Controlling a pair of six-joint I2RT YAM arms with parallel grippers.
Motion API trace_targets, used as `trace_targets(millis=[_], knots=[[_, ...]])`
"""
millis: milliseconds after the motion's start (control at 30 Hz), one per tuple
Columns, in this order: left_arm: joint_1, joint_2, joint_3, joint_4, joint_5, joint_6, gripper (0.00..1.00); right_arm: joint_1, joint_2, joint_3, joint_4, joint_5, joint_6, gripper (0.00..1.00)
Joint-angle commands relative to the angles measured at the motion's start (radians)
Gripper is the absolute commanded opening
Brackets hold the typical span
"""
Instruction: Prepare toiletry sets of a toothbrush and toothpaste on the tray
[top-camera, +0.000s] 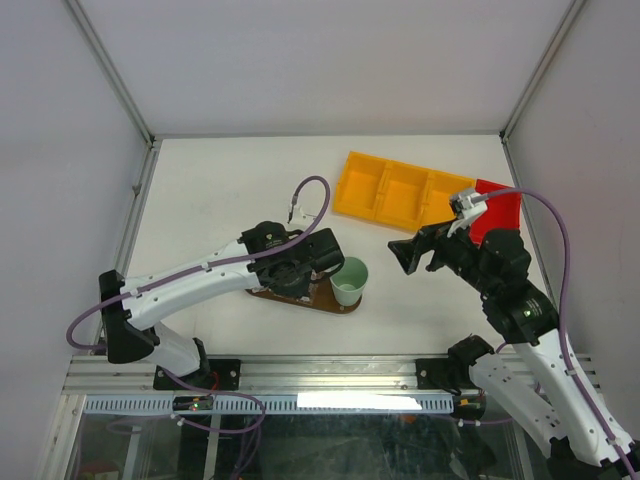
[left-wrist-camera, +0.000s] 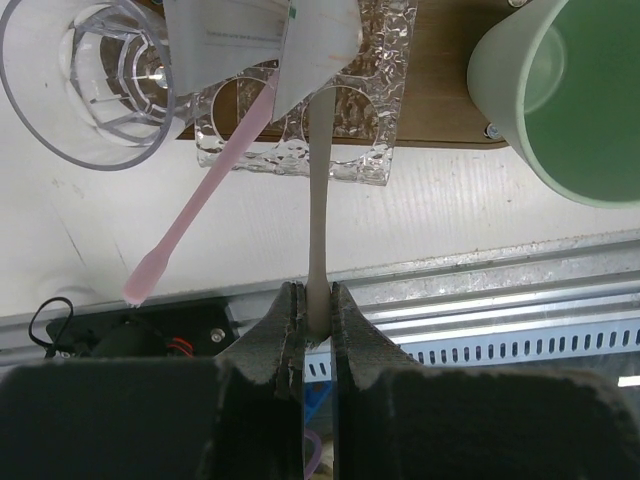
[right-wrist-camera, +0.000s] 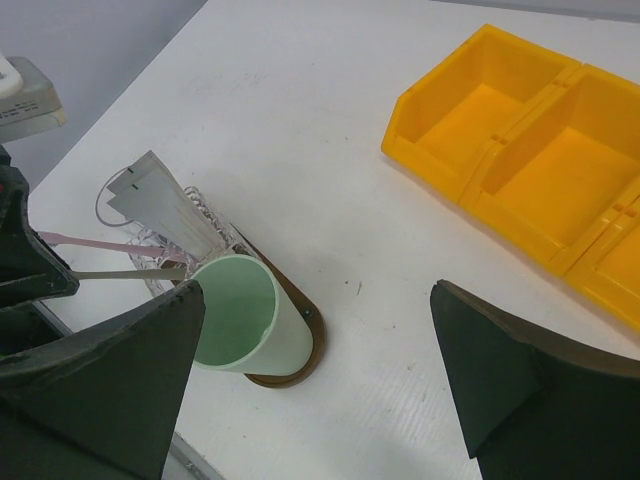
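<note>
On the brown wooden tray (left-wrist-camera: 440, 70) stands a clear textured holder (left-wrist-camera: 360, 150) with two white toothpaste tubes (left-wrist-camera: 230, 40) in it. A pink toothbrush (left-wrist-camera: 205, 190) leans out of the holder. My left gripper (left-wrist-camera: 317, 305) is shut on the end of a pale grey toothbrush (left-wrist-camera: 318, 200), whose other end reaches into the holder beside a tube. In the top view the left gripper (top-camera: 290, 270) hangs over the tray (top-camera: 320, 303). My right gripper (right-wrist-camera: 318, 290) is open and holds nothing, hovering above the table to the right of the tray (right-wrist-camera: 305, 350).
A mint-green cup (top-camera: 350, 280) stands on the tray's right end. A clear glass (left-wrist-camera: 85, 80) sits at its left end. A yellow compartmented bin (top-camera: 400, 190) lies at the back right, with a red piece (top-camera: 497, 210) next to it. The table's metal front rail (left-wrist-camera: 500, 300) runs close by.
</note>
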Motion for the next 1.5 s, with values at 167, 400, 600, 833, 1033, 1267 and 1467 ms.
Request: trace_targets(millis=[167,400,600,833,1033,1267,1467], knots=[[0.009,0.003,-0.004,0.001,-0.026,-0.018,0.08,0.002,-0.015,0.008,0.054,0.0,0.005,0.99],[0.009,0.017,-0.013,0.001,-0.026,-0.018,0.12,0.003,-0.012,0.008,0.056,0.0,0.005,1.0],[0.009,0.024,-0.004,0.003,-0.023,-0.018,0.21,0.002,-0.014,0.006,0.056,-0.001,0.006,1.0],[0.01,0.024,0.005,0.005,-0.019,-0.019,0.27,0.003,-0.011,0.002,0.057,-0.011,0.007,0.99],[0.009,-0.002,0.005,0.019,-0.009,-0.011,0.39,0.003,-0.011,0.002,0.057,-0.009,0.007,1.0],[0.007,-0.036,0.007,0.051,0.003,0.017,0.52,0.003,-0.008,0.003,0.057,-0.008,0.006,1.0],[0.008,-0.078,0.006,0.068,0.0,0.03,0.58,0.002,-0.005,0.003,0.057,-0.006,0.006,0.99]])
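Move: The left hand pinches the grey toothbrush by its outer end, the other end already in the clear holder, whose middle lies about 9 cm ahead, 1 cm left and 11 cm below. The pink toothbrush's middle is some 5 cm ahead, 5 cm left and 5 cm down; the green cup is about 7 cm ahead, 12 cm right and 7 cm down. From the right hand the holder is roughly 27 cm left, 5 cm ahead and 18 cm down. The left hand dips about 1 cm, opens half-way to release its pinch on the grey toothbrush, then rises back. ##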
